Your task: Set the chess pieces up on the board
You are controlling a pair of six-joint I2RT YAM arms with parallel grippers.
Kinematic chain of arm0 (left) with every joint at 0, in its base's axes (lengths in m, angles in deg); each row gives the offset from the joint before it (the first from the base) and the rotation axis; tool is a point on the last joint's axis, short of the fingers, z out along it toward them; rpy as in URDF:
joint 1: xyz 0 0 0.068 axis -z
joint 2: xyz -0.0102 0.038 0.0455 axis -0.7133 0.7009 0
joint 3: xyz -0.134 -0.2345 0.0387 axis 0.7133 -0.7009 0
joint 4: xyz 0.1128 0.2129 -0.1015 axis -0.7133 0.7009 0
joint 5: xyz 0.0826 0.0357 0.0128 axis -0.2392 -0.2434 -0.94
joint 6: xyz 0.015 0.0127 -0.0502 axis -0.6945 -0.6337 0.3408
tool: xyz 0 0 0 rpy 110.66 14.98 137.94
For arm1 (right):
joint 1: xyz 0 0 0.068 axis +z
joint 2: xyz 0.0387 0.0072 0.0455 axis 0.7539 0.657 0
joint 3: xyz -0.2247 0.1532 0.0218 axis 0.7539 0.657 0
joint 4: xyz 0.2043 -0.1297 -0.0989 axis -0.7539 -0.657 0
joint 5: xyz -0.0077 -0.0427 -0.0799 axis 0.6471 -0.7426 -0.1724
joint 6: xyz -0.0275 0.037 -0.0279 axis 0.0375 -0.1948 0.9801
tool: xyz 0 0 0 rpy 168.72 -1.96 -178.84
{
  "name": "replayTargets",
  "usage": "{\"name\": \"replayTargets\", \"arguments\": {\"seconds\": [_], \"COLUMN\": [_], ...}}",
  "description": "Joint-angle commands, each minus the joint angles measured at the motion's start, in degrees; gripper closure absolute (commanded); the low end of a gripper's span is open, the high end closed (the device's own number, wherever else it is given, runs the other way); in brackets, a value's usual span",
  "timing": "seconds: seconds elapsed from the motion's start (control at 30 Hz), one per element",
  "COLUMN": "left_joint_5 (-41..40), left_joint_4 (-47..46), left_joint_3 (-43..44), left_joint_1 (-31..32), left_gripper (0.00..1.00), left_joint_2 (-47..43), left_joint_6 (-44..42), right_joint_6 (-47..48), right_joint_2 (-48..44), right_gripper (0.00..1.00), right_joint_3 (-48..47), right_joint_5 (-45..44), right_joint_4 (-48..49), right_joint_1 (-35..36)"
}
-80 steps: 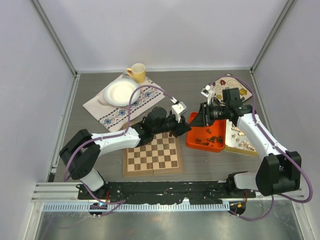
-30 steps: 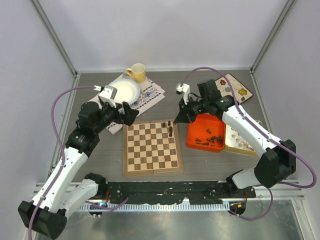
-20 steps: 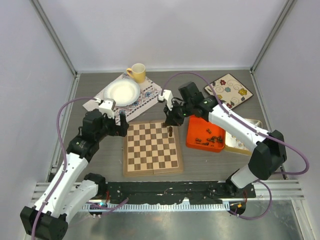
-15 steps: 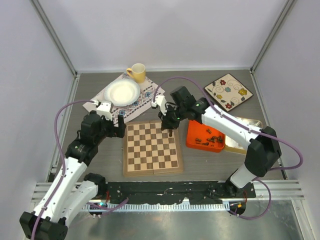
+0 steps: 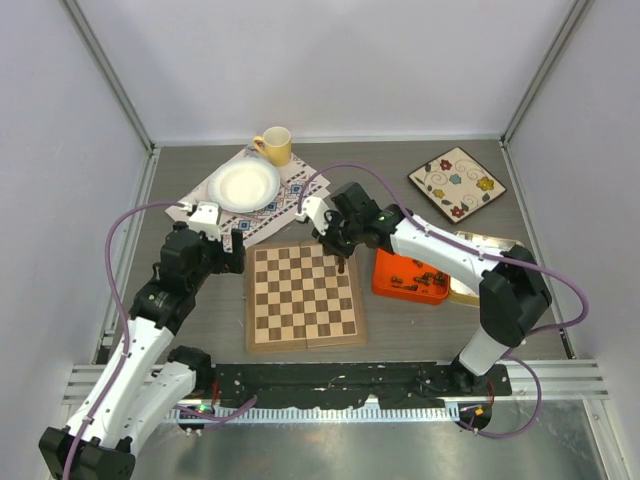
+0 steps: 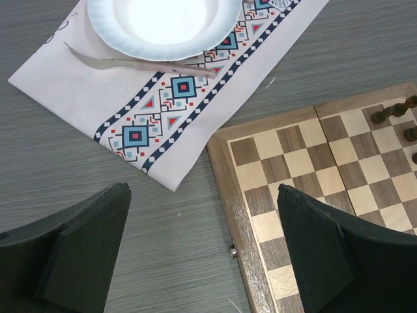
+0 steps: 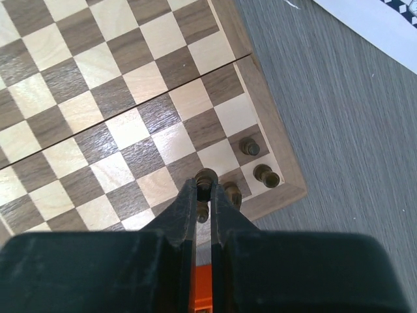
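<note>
The board (image 5: 290, 310) lies in the middle of the table, and the right wrist view has it (image 7: 98, 78) directly below. My right gripper (image 5: 336, 243) hovers over its far right corner, shut on a dark chess piece (image 7: 206, 177) pinched between the fingertips. That gripper (image 7: 207, 188) is just above the corner squares, where three dark pieces (image 7: 249, 147) (image 7: 267, 176) (image 7: 232, 193) stand. My left gripper (image 5: 230, 258) hangs open and empty over the table by the board's left edge (image 6: 238, 195), its fingers (image 6: 85, 248) wide apart. More dark pieces (image 6: 391, 112) show at that view's right.
An orange tray (image 5: 385, 285) with dark pieces sits right of the board, a pale tray (image 5: 462, 292) beyond it. A patterned cloth (image 5: 285, 195) holds a white plate (image 5: 244, 185) and a knife (image 6: 130, 63). A yellow cup (image 5: 274, 146) and a floral plate (image 5: 455, 182) stand at the back.
My right arm has swung left from the orange tray to the board's far right corner, now shut on its piece. The left arm has drawn back to the board's left side.
</note>
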Motion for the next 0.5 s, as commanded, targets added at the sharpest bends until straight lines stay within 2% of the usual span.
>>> {"name": "replayTargets", "arguments": {"seconds": [0.0,0.47], "left_joint_5": [-1.36,-0.22], "left_joint_4": [-2.35,-2.61], "left_joint_3": [0.11,0.02], "left_joint_1": [-0.29,-0.29], "left_gripper": [0.01,0.00], "left_joint_2": [-0.45,-1.25], "left_joint_6": [-1.08,-0.90], "right_joint_6": [0.67,0.49], "right_joint_2": [2.00,8.32], "right_gripper": [0.94,0.92], "right_joint_3": [0.09,-2.46], "right_joint_5": [-3.49,-7.10], "right_joint_4": [4.43,2.95], "right_joint_1": [1.43,2.83]}}
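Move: Over the far right part of the board, the right hand already holds a dark chess piece. The square it seems meant for lies about 9 cm below, some 1 cm ahead and 1 cm right. Of that square, one standing piece is 3 cm farther out, another 3 cm to the right, the corner piece 3 cm out and 3 cm right; the orange box sits roughly 19 cm to the right and 2 cm nearer. From the left hand the square is about 24 cm right, 3 cm ahead, 15 cm down. Lowering the dark piece almost straight down by about 5 cm, the right hand brings it towards the free square beside the pieces already standing. Its fingers tip some 5 degrees steeper on the way and keep their hold. ##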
